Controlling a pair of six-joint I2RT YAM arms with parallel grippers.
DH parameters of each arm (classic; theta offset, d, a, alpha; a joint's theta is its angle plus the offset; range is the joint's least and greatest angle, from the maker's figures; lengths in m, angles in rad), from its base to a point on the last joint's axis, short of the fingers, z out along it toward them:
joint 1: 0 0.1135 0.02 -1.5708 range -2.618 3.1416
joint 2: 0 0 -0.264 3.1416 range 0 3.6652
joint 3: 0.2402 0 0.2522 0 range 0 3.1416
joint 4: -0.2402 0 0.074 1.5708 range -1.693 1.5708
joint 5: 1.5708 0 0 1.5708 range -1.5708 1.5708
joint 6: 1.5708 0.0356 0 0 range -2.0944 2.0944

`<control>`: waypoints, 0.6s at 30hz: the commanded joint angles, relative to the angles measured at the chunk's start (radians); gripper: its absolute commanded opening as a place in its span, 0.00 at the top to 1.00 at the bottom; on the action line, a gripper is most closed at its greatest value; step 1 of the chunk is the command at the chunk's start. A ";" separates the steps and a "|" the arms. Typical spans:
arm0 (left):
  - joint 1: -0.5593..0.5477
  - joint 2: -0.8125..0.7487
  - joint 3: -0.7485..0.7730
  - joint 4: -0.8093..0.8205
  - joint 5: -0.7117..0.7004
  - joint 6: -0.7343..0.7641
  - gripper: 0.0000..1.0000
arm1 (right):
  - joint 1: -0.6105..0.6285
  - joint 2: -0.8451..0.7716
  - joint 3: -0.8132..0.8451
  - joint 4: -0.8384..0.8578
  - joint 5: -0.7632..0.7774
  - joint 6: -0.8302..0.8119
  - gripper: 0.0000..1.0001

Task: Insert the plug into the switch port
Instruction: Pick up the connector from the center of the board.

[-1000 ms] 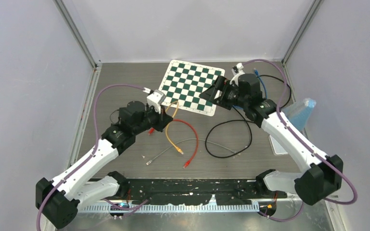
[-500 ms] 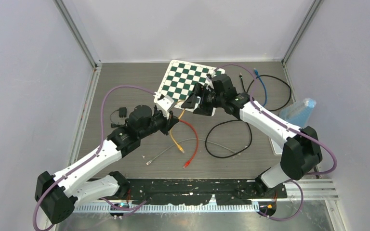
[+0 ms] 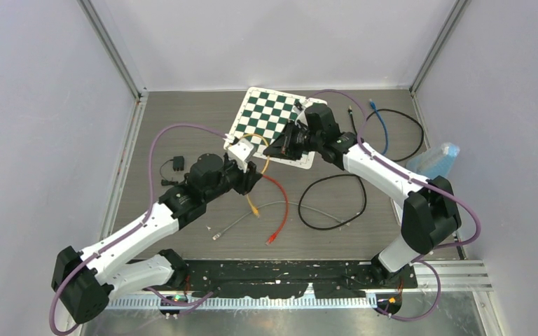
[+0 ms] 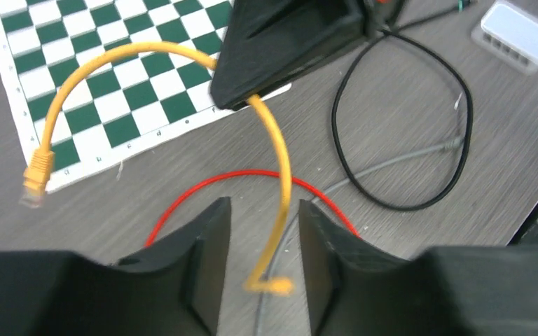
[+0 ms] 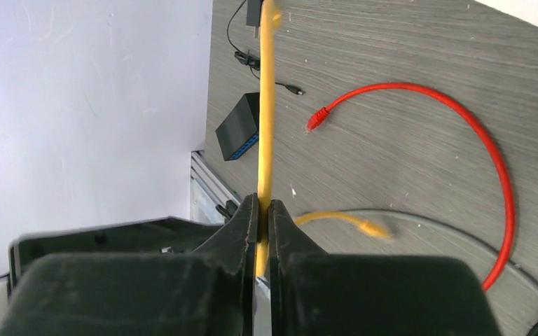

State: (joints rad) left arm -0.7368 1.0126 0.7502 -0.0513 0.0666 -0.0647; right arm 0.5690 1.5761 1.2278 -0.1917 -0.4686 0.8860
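Observation:
A yellow patch cable (image 3: 265,159) hangs from my right gripper (image 3: 274,150), which is shut on it over the chessboard's near edge. In the right wrist view the jaws (image 5: 263,203) pinch the cable (image 5: 266,105) mid-length. One yellow plug (image 4: 36,171) dangles over the board. The other plug (image 4: 270,285) hangs blurred between the fingers of my open left gripper (image 4: 261,206), untouched by them. My left gripper (image 3: 250,180) sits just below and left of the right one. A white switch (image 4: 522,31) with a row of ports lies far right.
A chessboard (image 3: 273,119) lies at the back centre. Red (image 3: 280,199), grey (image 3: 252,215), black (image 3: 336,203) and blue (image 3: 382,126) cables lie on the table. A black box with a blue face (image 5: 238,136) sits near the left rail. A small black adapter (image 3: 176,163) lies left.
My right arm swung left over the chessboard, shut on the yellow cable and lifted it. The cable's lower plug rose off the table. My left gripper shifted right, under the hanging cable.

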 commanded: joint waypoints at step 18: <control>0.401 -0.145 0.296 -0.367 0.189 -0.594 0.31 | -0.107 -0.443 -0.210 0.279 -0.256 -0.812 0.95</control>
State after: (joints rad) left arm -0.4095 0.8318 0.9989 -0.3428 0.0898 -0.4988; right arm 0.4507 1.2366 1.0840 -0.0509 -0.6533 0.3454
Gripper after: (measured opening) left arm 0.709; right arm 0.099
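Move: The yellow cable's upper plug, the free end beyond the right fingers, lies from the left hand about 11 cm ahead, 6 cm left and 2 cm higher. The cable's lower plug dangles some 15 cm below that hand, 3 cm back and 2 cm left. From the right hand, which grips the cable, the upper plug is about 10 cm left, 4 cm ahead and 2 cm up; the chessboard's middle lies 20 cm ahead, 0 cm sideways, 20 cm down. Up and to its left, about 15 cm in all, the left hand pulls away from the right one, its fingers spreading from a small gap to well open as it turns counter-clockwise with its left side dipping. The right keeps its pinch on the yellow cable and draws it first right and slightly forward, then up and back, ending about 9 cm higher and 6 cm right, rolled some 40 degrees. ##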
